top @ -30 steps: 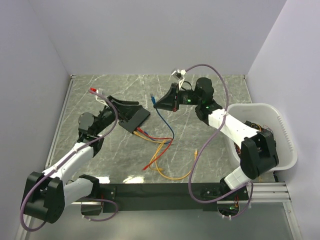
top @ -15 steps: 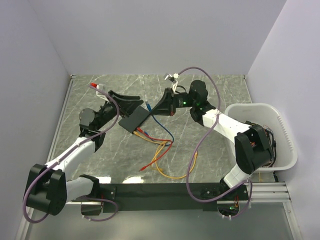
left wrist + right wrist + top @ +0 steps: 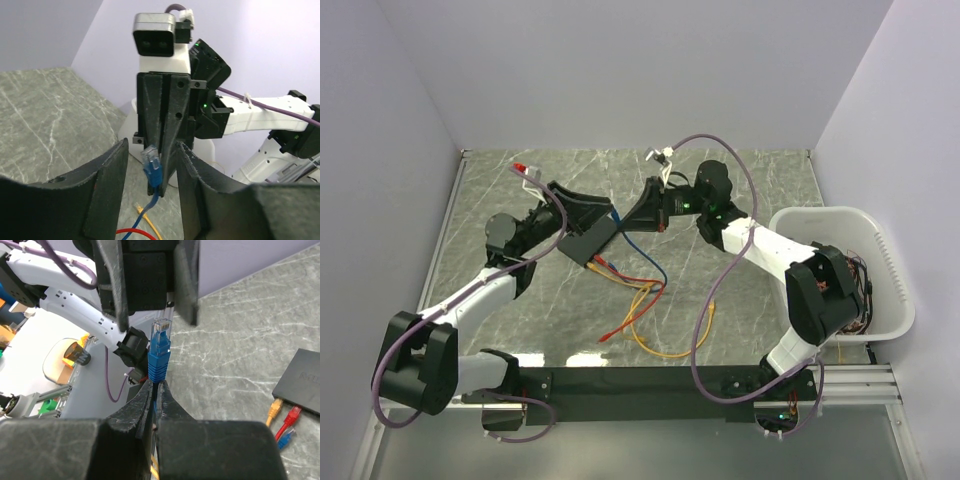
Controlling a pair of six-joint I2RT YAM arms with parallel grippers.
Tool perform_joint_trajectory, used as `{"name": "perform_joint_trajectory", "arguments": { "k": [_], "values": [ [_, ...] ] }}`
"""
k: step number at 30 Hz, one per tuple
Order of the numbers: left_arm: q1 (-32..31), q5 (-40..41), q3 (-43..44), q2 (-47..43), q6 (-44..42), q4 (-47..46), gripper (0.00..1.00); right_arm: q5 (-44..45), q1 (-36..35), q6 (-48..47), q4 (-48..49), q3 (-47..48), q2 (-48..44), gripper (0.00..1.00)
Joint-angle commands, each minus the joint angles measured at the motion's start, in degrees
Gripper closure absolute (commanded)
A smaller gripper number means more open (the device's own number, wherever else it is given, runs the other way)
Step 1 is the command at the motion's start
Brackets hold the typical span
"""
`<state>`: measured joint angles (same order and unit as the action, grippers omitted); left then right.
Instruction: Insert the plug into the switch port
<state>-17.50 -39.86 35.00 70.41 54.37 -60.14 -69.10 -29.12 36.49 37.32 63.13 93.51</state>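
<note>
The blue plug (image 3: 160, 351) stands upright with my right gripper (image 3: 159, 385) shut on the cable just below its boot. In the left wrist view the same plug (image 3: 151, 167) hangs between my left gripper's (image 3: 152, 150) open jaws, clear of both pads (image 3: 107, 185). From above, the left gripper (image 3: 595, 208) and the right gripper (image 3: 632, 212) meet tip to tip just behind the switch (image 3: 588, 243). The switch (image 3: 301, 380) is a flat black box lying on the marble table.
Red (image 3: 293, 414), orange (image 3: 274, 409) and blue (image 3: 285, 438) plugs sit along the switch's near edge. Their cables (image 3: 638, 300) trail loose toward the front. A white tub (image 3: 840, 212) stands at the right. Purple arm cables (image 3: 720, 260) arc over the table.
My right gripper carried the blue plug slightly toward the front, near the switch's far corner. My left gripper swung right and now straddles the plug, its jaws a little narrower.
</note>
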Motion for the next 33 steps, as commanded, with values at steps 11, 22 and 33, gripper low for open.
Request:
{"name": "perform_joint_trajectory", "arguments": {
  "k": [11, 22, 33],
  "values": [
    [-1.40, -2.68, 3.23, 0.87, -0.40, -3.14, 0.62, -1.65, -1.02, 1.82, 3.02, 3.75, 1.32, 1.00],
    [-1.49, -3.03, 2.79, 0.08, -1.28, -1.74, 0.85, -1.48, -1.02, 3.85, 5.74, 3.84, 2.02, 1.00],
    [-1.58, 0.91, 3.83, -4.66, -5.84, 14.66, 1.00, 2.55, -0.67, -1.04, -6.70, 8.05, 2.20, 0.65]
  ]
}}
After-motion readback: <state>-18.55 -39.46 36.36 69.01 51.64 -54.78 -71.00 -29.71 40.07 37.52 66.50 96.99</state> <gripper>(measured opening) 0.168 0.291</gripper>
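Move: My right hand still pinches the blue plug's cable end, with the plug sticking out about 2 cm to the left of that hand, 1 ahead and 2 up. From my half-open left hand the plug is some 2 cm to the right, 1 back and 2 below. The black switch lies on the table about 4 cm ahead, 5 left and 30 below my left hand; the red plug is roughly 1 cm back, 2 left and 30 below. I close my left fingers on the clear head of the blue plug, easing that hand less than 1 cm to the right and then holding it nearly still as the fingertips pinch. My right hand keeps its grip while creeping about 1 cm left, towards my left hand, and only at the very end do its fingers start to open around the cable. ##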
